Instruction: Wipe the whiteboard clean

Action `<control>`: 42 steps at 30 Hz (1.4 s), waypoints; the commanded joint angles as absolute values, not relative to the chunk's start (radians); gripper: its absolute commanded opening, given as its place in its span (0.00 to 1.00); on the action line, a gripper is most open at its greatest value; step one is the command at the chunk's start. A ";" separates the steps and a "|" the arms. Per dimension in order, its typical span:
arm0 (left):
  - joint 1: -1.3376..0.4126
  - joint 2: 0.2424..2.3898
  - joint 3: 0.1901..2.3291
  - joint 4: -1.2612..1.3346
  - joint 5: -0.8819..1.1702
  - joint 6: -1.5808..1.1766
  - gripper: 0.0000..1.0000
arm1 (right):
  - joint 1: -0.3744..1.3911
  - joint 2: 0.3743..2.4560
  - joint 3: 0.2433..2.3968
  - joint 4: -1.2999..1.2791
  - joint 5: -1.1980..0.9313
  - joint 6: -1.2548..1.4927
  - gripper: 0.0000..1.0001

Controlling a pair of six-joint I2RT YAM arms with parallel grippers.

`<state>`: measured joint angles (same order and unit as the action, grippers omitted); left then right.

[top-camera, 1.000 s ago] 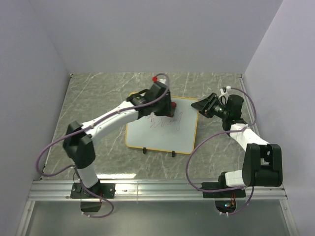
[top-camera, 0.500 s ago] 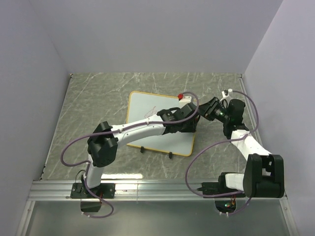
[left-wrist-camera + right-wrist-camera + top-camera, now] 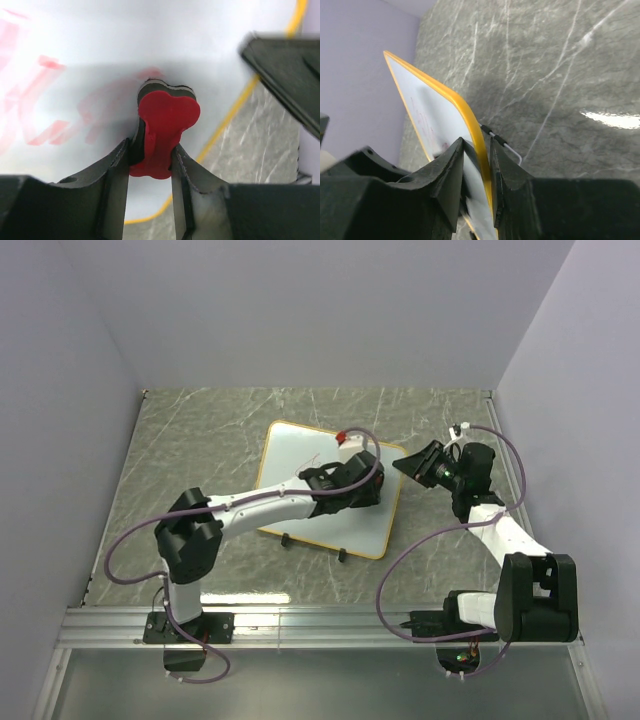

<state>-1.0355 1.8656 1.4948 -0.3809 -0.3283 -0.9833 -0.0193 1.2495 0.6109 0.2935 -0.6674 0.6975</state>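
The whiteboard (image 3: 300, 455) stands skewed on the grey table, with pale red smears (image 3: 45, 100) left on its white face. My left gripper (image 3: 362, 492) reaches over the board's right half, shut on the red eraser (image 3: 167, 115). The eraser's black felt is pressed against the board (image 3: 150, 40), close to the yellow rim. My right gripper (image 3: 407, 466) is at the board's right edge. In the right wrist view this gripper (image 3: 477, 150) has one finger on each side of the yellow rim (image 3: 465, 112), closed on it.
Grey marble tabletop (image 3: 200, 440) enclosed by lilac walls on three sides. A metal rail (image 3: 320, 625) runs along the near edge by both arm bases. Two black feet (image 3: 288, 540) stick out from the board's near edge. A wire foot (image 3: 507, 145) shows beside my right fingers.
The left arm swept the eraser from the board's top to its right side, then back a little, wiping over the scribble. The right gripper closed on the board's right edge. The board turned.
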 commanded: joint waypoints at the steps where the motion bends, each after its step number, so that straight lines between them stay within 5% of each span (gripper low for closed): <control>1: -0.930 1.818 1.380 -0.345 -0.413 -0.973 0.00 | -0.005 1.247 0.643 0.224 -0.653 0.667 0.00; 15: -0.647 1.601 1.069 -0.287 -0.350 -0.787 0.00 | 0.018 1.233 0.683 0.153 -0.635 0.617 0.00; 20: -0.663 1.591 1.028 -0.224 -0.246 -0.798 0.00 | 0.018 1.212 0.686 0.144 -0.627 0.614 0.00; 32: -1.017 1.848 1.267 -0.183 -0.130 -0.916 0.00 | 0.018 1.170 0.675 0.138 -0.615 0.629 0.00; 42: -0.960 1.775 1.152 -0.278 -0.199 -0.931 0.00 | 0.018 1.149 0.695 0.092 -0.612 0.594 0.00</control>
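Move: The left hand, eraser still in its fingers near the whiteboard's right edge, has the middle of the red scribble about 10 cm to its left, 2 cm farther out and 3 cm lower. The board corner in the right gripper is roughly 5 cm to its right and 4 cm ahead; the nearer black clip is some 15 cm back and 8 cm left, 8 cm lower. From the right hand the scribble lies about 14 cm left, 2 cm back and 3 cm lower. Leftward and outward, the left hand sweeps the gripped eraser some 20 cm across the scribble, turning about 20 degrees counter-clockwise, pauses briefly, then swings back right and towards the base, turning clockwise, to end about 5 cm nearer than it began, the eraser on the board by its right edge. The right hand stays, keeping its pinch on the raised corner. ##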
